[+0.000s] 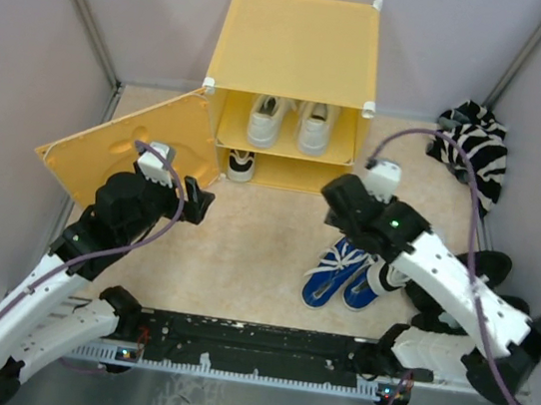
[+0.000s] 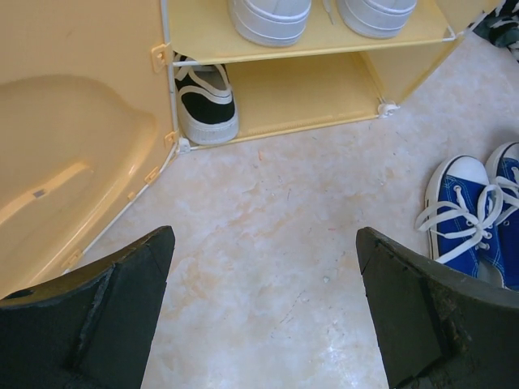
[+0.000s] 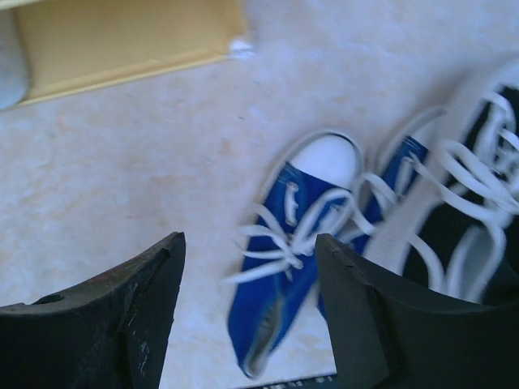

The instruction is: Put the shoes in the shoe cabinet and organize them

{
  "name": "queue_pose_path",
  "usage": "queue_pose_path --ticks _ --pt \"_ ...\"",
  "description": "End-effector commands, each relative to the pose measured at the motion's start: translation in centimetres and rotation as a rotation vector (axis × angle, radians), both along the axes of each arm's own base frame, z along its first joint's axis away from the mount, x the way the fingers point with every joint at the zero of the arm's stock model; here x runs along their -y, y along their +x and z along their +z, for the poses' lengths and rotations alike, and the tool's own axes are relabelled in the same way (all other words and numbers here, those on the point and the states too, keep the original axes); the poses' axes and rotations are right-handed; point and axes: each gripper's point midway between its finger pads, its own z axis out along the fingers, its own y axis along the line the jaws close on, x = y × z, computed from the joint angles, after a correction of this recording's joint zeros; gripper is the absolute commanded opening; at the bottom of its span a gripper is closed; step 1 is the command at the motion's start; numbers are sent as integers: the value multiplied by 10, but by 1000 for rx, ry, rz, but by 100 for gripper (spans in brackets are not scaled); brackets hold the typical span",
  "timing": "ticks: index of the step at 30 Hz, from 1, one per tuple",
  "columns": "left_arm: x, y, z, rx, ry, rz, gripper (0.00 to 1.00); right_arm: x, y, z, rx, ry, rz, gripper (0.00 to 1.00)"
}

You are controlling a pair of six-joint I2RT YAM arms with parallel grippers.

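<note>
The yellow shoe cabinet (image 1: 298,45) stands at the back with its door (image 1: 127,147) swung open to the left. A white pair (image 1: 290,123) sits on its upper shelf. One black-and-white shoe (image 1: 242,163) sits at the lower left; it also shows in the left wrist view (image 2: 207,101). The blue pair (image 1: 341,273) lies on the floor. My right gripper (image 3: 250,240) is open above the blue shoes (image 3: 276,284), not touching them. Another black-and-white shoe (image 3: 454,211) lies right of them. My left gripper (image 2: 263,235) is open and empty over bare floor, near the door (image 2: 65,146).
An all-black pair (image 1: 483,265) lies at the right, partly under the right arm. A zebra-striped cloth (image 1: 476,141) lies at the back right. Grey walls enclose the floor on three sides.
</note>
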Motion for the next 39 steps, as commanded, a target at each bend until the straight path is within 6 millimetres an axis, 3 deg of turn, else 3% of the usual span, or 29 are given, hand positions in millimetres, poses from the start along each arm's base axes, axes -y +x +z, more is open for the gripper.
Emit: queue_pose_path --ticks 1,4,8,13,19,26,32,33,35,39 --pt "11 -2 8 23 -39 -54 99 91 -65 -16 -178 25 -229 65" --pt "15 -4 10 28 -51 -76 99 113 -74 -21 -188 86 -290 65" --pt "14 -6 8 32 -59 -78 99 137 -81 -31 -242 38 -342 65" --pt "12 -8 4 34 -60 -70 99 158 -71 -53 -309 21 -366 64" --pt "10 -7 10 48 -58 -65 99 163 -60 -84 -360 96 -380 62" --pt "12 -4 -2 15 -38 -62 99 152 -56 -116 -405 127 -336 53" --pt "11 -1 -7 4 -27 -49 99 145 -51 -127 -404 157 -315 37" --pt "11 0 -8 2 -25 -49 99 144 -51 -128 -402 160 -311 29" --pt "13 0 -7 0 -25 -52 99 144 -49 -126 -396 159 -303 2" --pt "14 1 -4 3 -27 -57 99 149 -44 -98 -303 141 -281 0"
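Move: The black-and-white lace-up shoe that the empty right hand goes for has its middle about 19 cm to the hand's right, a centimetre back and some 14 cm below. The left blue shoe lies about 6 cm back, 4 cm right and 18 cm below; the right blue shoe is 7 cm back and 12 cm right, partly under the lace-up. The nearer dark shoe is some 31 cm right and 5 cm back. From the left hand the lace-up is roughly 45 cm right, level ahead, 18 cm below. The right fingers close from about two-thirds open to nearly shut, pinching the left rim of the black-and-white shoe's opening beside the laces. To get there the hand sweeps right and back over the blue shoes, some 17 cm to the right, then sinks about 12 cm while easing 3 cm back left. The fingers tip about 25 degrees more downward and the hand turns clockwise. ##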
